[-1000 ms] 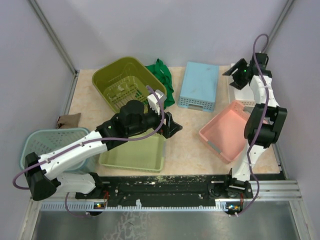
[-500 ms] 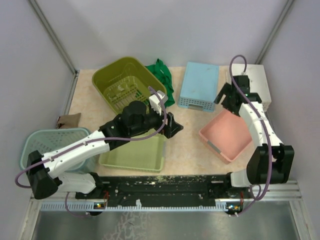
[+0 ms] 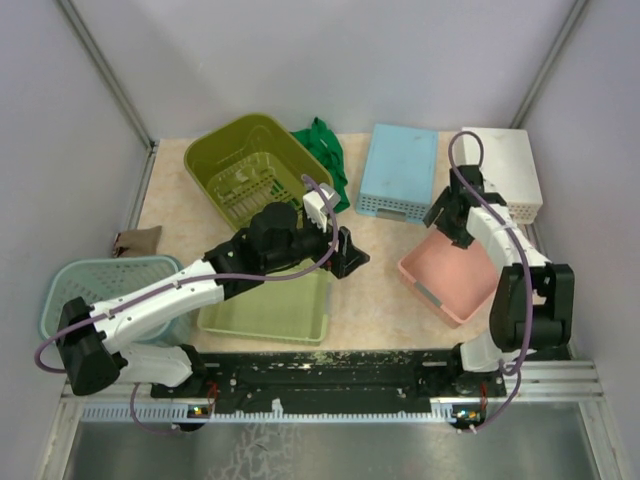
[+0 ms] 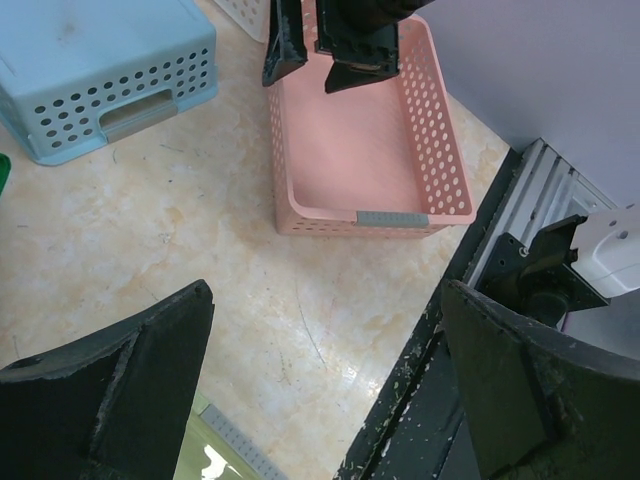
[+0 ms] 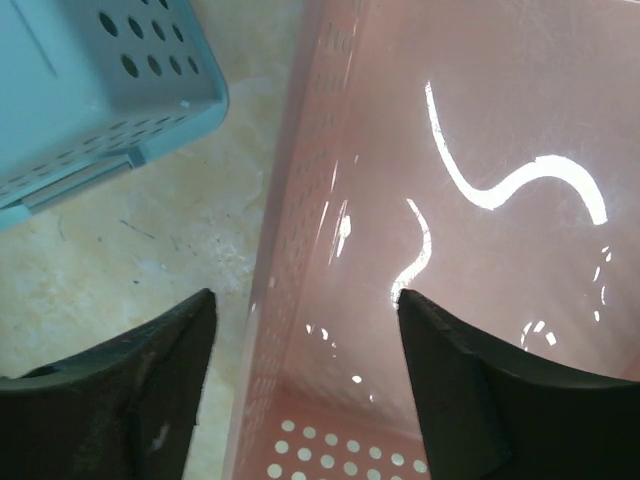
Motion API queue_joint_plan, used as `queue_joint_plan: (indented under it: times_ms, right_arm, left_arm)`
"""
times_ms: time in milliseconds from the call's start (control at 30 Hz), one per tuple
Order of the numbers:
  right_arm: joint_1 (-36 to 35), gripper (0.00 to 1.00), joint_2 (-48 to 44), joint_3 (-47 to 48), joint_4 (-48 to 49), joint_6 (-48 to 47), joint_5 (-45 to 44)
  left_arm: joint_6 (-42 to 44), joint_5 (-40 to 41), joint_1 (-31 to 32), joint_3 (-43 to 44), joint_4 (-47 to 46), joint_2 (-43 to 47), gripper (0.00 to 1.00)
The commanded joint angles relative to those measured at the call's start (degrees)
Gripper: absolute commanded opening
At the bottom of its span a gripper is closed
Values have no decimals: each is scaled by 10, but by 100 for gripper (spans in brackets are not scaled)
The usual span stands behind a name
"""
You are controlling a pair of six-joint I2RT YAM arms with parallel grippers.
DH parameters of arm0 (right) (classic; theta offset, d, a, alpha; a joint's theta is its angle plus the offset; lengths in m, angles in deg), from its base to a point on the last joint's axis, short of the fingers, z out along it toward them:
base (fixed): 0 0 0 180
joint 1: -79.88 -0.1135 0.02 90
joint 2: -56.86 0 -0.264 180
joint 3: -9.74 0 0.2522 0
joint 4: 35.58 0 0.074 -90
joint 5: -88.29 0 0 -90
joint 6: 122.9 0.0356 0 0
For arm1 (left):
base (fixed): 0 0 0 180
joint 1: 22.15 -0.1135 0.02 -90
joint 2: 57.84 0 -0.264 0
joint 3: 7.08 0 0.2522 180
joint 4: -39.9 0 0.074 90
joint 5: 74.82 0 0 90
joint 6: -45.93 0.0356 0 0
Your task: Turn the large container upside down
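A large pink container (image 3: 458, 278) sits upright on the right of the table, open side up and empty (image 4: 350, 150). My right gripper (image 3: 446, 214) is open at its far-left corner. In the right wrist view it (image 5: 303, 300) straddles the perforated pink wall (image 5: 290, 250), with one finger over the table and the other over the inside. My left gripper (image 3: 348, 255) hovers open and empty over bare table (image 4: 325, 295), left of the pink container. From the left wrist view the right gripper's fingers (image 4: 335, 50) show above the pink rim.
A blue container (image 3: 400, 170) and a white one (image 3: 505, 170) lie upside down at the back. An olive basket (image 3: 250, 165) with a green cloth (image 3: 322, 150) stands back left. A light green tray (image 3: 270, 310) lies under the left arm, with a teal basket (image 3: 90, 290) at the left edge.
My right arm swung down from above the white container at the back right to the pink container's far-left rim. The left arm shifted only slightly.
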Motion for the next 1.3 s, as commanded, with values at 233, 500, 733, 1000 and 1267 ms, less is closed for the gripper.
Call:
queue_joint_plan:
  times_ms: [233, 500, 733, 1000, 1267]
  right_arm:
    - [-5, 38, -35, -45, 16, 28, 11]
    - [-5, 0, -203, -73, -64, 42, 25]
    - [-4, 0, -332, -69, -50, 32, 188]
    - [-5, 0, -438, -190, 281, 196, 471]
    - [-4, 0, -467, -295, 451, 326, 524]
  left_arm:
    - [-11, -18, 7, -3, -18, 7, 100]
    - [-9, -29, 7, -6, -28, 14, 100]
    - [-14, -33, 7, 6, -25, 24, 100]
    - [15, 21, 5, 76, 79, 32, 100]
    - [13, 47, -1, 76, 102, 72, 100]
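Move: The large pink container lies open side up, its middle about 10 cm back, 3 cm right and 7 cm below the right hand, whose open fingers hover just over the rim of its far-left wall. The upturned blue container is some 11 cm ahead and 11 cm left of that hand, the upturned white one roughly 12 cm ahead and 14 cm right, both about 7 cm lower. From the left hand, the pink container is about 23 cm right, 3 cm ahead and 24 cm below. Down about 3 cm goes the right hand, easing back as its fingers shut on the rim of the pink container's far-left wall; then it draws back, climbs nearly 20 cm and swings left some 13 cm, rolling and tipping the fingers upward by about 60 degrees in all, keeping its pinch. The left hand, open and empty, lifts clear and slightly left near the end. ##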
